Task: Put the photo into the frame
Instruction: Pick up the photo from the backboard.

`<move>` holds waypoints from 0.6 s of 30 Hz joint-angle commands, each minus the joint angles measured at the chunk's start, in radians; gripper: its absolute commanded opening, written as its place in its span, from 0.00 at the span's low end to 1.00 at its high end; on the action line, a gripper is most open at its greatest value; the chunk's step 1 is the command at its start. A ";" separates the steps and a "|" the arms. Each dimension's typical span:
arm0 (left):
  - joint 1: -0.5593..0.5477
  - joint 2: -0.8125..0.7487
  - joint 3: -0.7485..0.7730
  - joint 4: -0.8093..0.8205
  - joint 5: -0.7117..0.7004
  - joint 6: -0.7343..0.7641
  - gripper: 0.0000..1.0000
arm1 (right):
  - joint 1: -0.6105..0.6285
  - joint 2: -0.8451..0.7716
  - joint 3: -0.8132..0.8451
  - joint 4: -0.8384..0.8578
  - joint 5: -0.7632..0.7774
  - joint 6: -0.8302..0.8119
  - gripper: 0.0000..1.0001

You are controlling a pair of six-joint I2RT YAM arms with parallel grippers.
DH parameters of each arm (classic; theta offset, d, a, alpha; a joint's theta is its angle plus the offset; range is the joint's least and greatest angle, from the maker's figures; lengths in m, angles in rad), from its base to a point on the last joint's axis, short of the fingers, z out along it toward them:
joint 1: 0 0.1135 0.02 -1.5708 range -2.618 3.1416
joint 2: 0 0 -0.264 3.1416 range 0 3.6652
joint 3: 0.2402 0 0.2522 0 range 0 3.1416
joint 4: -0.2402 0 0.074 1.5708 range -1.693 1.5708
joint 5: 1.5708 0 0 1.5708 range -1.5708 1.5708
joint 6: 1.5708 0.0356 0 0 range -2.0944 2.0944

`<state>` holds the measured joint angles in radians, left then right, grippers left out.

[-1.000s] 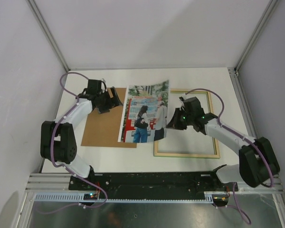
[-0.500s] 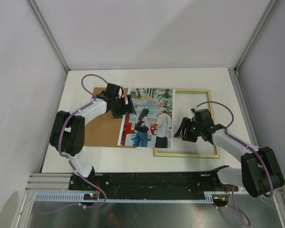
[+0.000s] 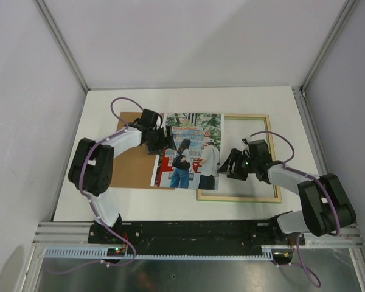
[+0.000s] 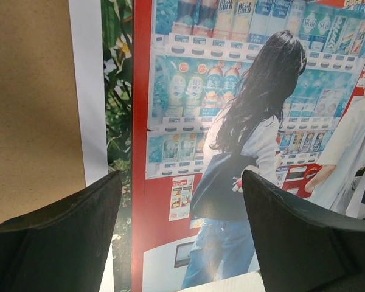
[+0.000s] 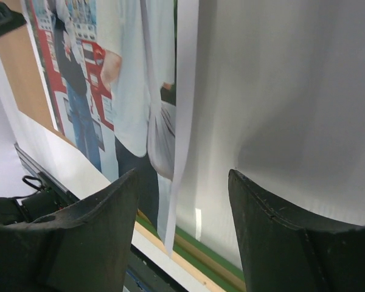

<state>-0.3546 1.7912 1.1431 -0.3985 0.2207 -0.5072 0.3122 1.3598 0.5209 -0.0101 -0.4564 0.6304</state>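
Note:
The photo lies face up on the table, its left part over a brown backing board and its right edge over the left rail of the frame, which shows pale wood. My left gripper hangs open over the photo's left side. In the left wrist view the photo fills the space between the open jaws of the left gripper. My right gripper is open at the photo's right edge. In the right wrist view the photo's white edge runs between the spread jaws of the right gripper, untouched, above the frame rail.
The brown board shows left of the photo's white border. White walls enclose the table on three sides. The arms' black base rail runs along the near edge. Purple cables loop off both arms.
My right gripper opened and let go of the photo, which dropped from tilted to flat. My left arm swung right from the board to the photo's left edge.

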 commanded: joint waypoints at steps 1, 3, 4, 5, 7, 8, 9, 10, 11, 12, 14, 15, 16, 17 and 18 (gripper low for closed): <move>-0.013 -0.001 0.037 0.022 -0.008 0.000 0.83 | -0.004 0.052 -0.004 0.180 -0.033 0.057 0.65; -0.014 -0.004 0.037 0.022 -0.008 0.000 0.83 | -0.005 0.073 -0.004 0.228 -0.036 0.080 0.65; -0.014 -0.006 0.037 0.022 -0.006 0.001 0.83 | -0.007 0.082 -0.004 0.252 -0.036 0.093 0.65; -0.015 -0.009 0.037 0.021 -0.005 0.002 0.83 | -0.008 0.094 -0.004 0.279 -0.036 0.103 0.65; -0.015 -0.015 0.037 0.020 0.000 0.003 0.83 | -0.017 0.120 -0.002 0.328 -0.034 0.121 0.64; -0.017 -0.018 0.038 0.020 0.003 0.005 0.82 | -0.024 0.136 0.001 0.348 -0.034 0.128 0.64; -0.017 -0.023 0.037 0.020 0.006 0.008 0.82 | -0.032 0.157 0.006 0.371 -0.037 0.133 0.64; -0.019 -0.026 0.037 0.020 0.008 0.010 0.82 | -0.042 0.180 0.011 0.387 -0.040 0.137 0.64; -0.020 -0.031 0.037 0.021 0.008 0.015 0.82 | -0.050 0.198 0.016 0.407 -0.043 0.140 0.64; -0.021 -0.034 0.035 0.020 0.009 0.018 0.82 | -0.060 0.222 0.024 0.421 -0.046 0.142 0.64; -0.021 -0.043 0.031 0.019 0.012 0.024 0.82 | -0.075 0.260 0.043 0.452 -0.059 0.146 0.64; -0.022 -0.047 0.031 0.019 0.016 0.026 0.82 | -0.080 0.275 0.052 0.470 -0.064 0.149 0.64; -0.023 -0.051 0.030 0.019 0.018 0.028 0.82 | -0.085 0.291 0.062 0.487 -0.069 0.152 0.64; -0.024 -0.054 0.029 0.019 0.021 0.030 0.82 | -0.088 0.304 0.076 0.499 -0.073 0.154 0.64; -0.026 -0.058 0.030 0.018 0.024 0.031 0.82 | -0.090 0.317 0.087 0.506 -0.075 0.156 0.64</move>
<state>-0.3679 1.7931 1.1431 -0.3981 0.2222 -0.4973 0.2386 1.6222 0.5560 0.4007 -0.5411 0.7815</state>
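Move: The photo's middle lies about 10 cm ahead and 15 cm to the left of the right hand, just below fingertip height. The frame's middle is roughly 7 cm ahead of that hand and 7 cm to its right, the backboard's about 10 cm ahead and 35 cm to its left. From the left hand, low over the photo's left part, the photo's middle is some 7 cm to the right and 2 cm back. The right hand runs forward about 6 cm, low and almost level, from near the photo's front right corner up along its right edge, which stays between the still open fingers, drifting only about a centimetre left. On the way it rolls some 10 degrees, its left side rising, and turns slightly clockwise, while the left hand stays put with open fingers low on the photo's left part, and neither gripper closes. ##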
